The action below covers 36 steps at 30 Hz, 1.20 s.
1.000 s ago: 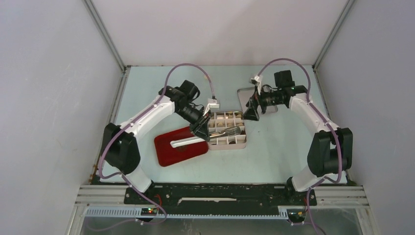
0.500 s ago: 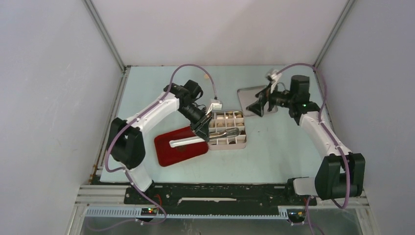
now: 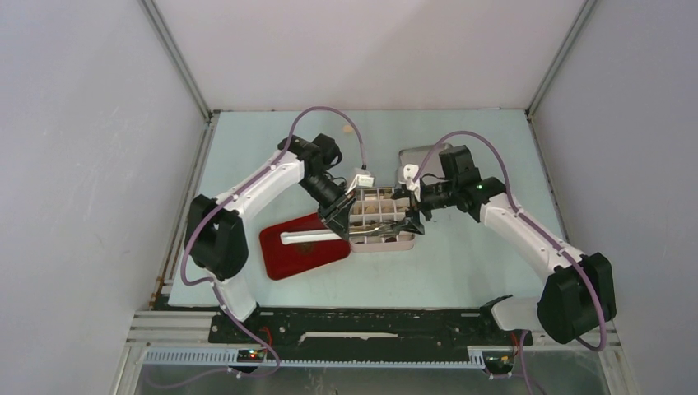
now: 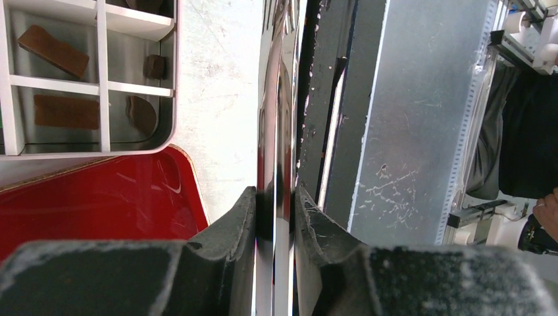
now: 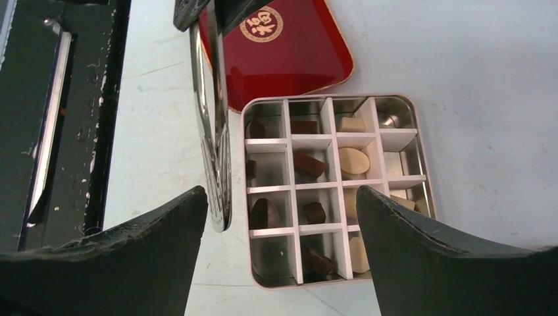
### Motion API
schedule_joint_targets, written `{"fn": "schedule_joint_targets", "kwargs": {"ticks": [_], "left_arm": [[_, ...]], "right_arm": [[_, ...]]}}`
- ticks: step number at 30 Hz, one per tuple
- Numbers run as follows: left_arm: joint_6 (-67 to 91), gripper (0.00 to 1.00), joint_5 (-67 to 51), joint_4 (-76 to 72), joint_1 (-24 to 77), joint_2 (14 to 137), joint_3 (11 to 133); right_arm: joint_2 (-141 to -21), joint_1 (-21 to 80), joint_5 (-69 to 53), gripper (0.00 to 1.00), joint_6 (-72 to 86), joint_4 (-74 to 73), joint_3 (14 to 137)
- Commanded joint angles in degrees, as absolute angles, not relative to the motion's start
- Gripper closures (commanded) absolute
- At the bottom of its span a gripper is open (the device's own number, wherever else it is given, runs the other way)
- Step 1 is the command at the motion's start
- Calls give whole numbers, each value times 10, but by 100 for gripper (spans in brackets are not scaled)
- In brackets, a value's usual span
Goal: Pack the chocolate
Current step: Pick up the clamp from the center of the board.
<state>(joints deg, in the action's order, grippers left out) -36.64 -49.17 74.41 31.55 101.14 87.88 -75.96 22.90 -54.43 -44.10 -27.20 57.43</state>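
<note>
A pale tin box [image 3: 383,244] with white dividers sits mid-table. Dark and cream chocolate pieces lie in its cells, such as a dark one [image 5: 263,212] and a cream oval [image 5: 353,160]. My left gripper [image 3: 336,218] is shut on metal tongs [image 4: 279,99]. In the left wrist view the pads clamp both blades, and the tong tips [image 5: 215,197] hang beside the box's edge. My right gripper [image 5: 283,217] hovers open over the right side of the box [image 5: 329,97], its fingers [image 5: 138,250] wide apart with nothing between them.
A red tray [image 3: 292,255] with a round gold emblem [image 5: 262,25] lies against the box's left side. A silver lid [image 3: 409,158] rests at the back right behind my right arm. The black base rail runs along the table's near edge.
My right arm has swung from the silver lid at the back right to above the box, and its jaws have narrowed slightly. The left gripper still holds the tongs in the same place.
</note>
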Motion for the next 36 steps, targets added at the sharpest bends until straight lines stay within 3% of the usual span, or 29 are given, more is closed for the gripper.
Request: {"fn": "schedule_joint_targets", "kwargs": {"ticks": [1,5,11,15,19,21,24,25,28,36], "left_arm": [[-388,87,-498,763,317,1004,911],[-380,88,-499,758,317,1001,917],[-380,85,-501,765,317,1007,930],[-371,84,-494,753,317,1003,926],[-345,76,-483,711,316,988,905],[-326,66,-475,673,316,967,884],[-269,6,-457,538,312,890,801],[-241,1,-440,467,312,853,760],[-162,0,-402,298,308,770,670],[-150,1,-507,246,305,786,635]], "right_arm": [[-763,236,-557,15,-485,-297,577],[-784,247,-567,25,-503,-336,593],[-825,260,-580,55,-505,-374,624],[-836,262,-604,81,-507,-387,635],[-843,252,-631,99,-506,-396,643],[-845,234,-666,100,-497,-397,645],[-849,195,-735,100,-475,-397,649],[-851,181,-755,100,-469,-397,650],[-855,148,-803,100,-466,-408,651],[-873,126,-843,100,-447,-406,658]]}}
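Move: The left hand holds the clamp near its middle. The clamp's free end, which the right hand goes for, is about 4 cm back, 1 cm left and 3 cm below that hand; from the left hand it is some 15 cm right and 1 cm ahead. The chocolate box's middle is roughly 5 cm back, 4 cm left and 16 cm below the right hand; the metal tray is 10 cm ahead and 10 cm right. Right hand sinks back 3 cm, pinches the clamp's end, rises 4 cm; left hand lets go, rising forward. ##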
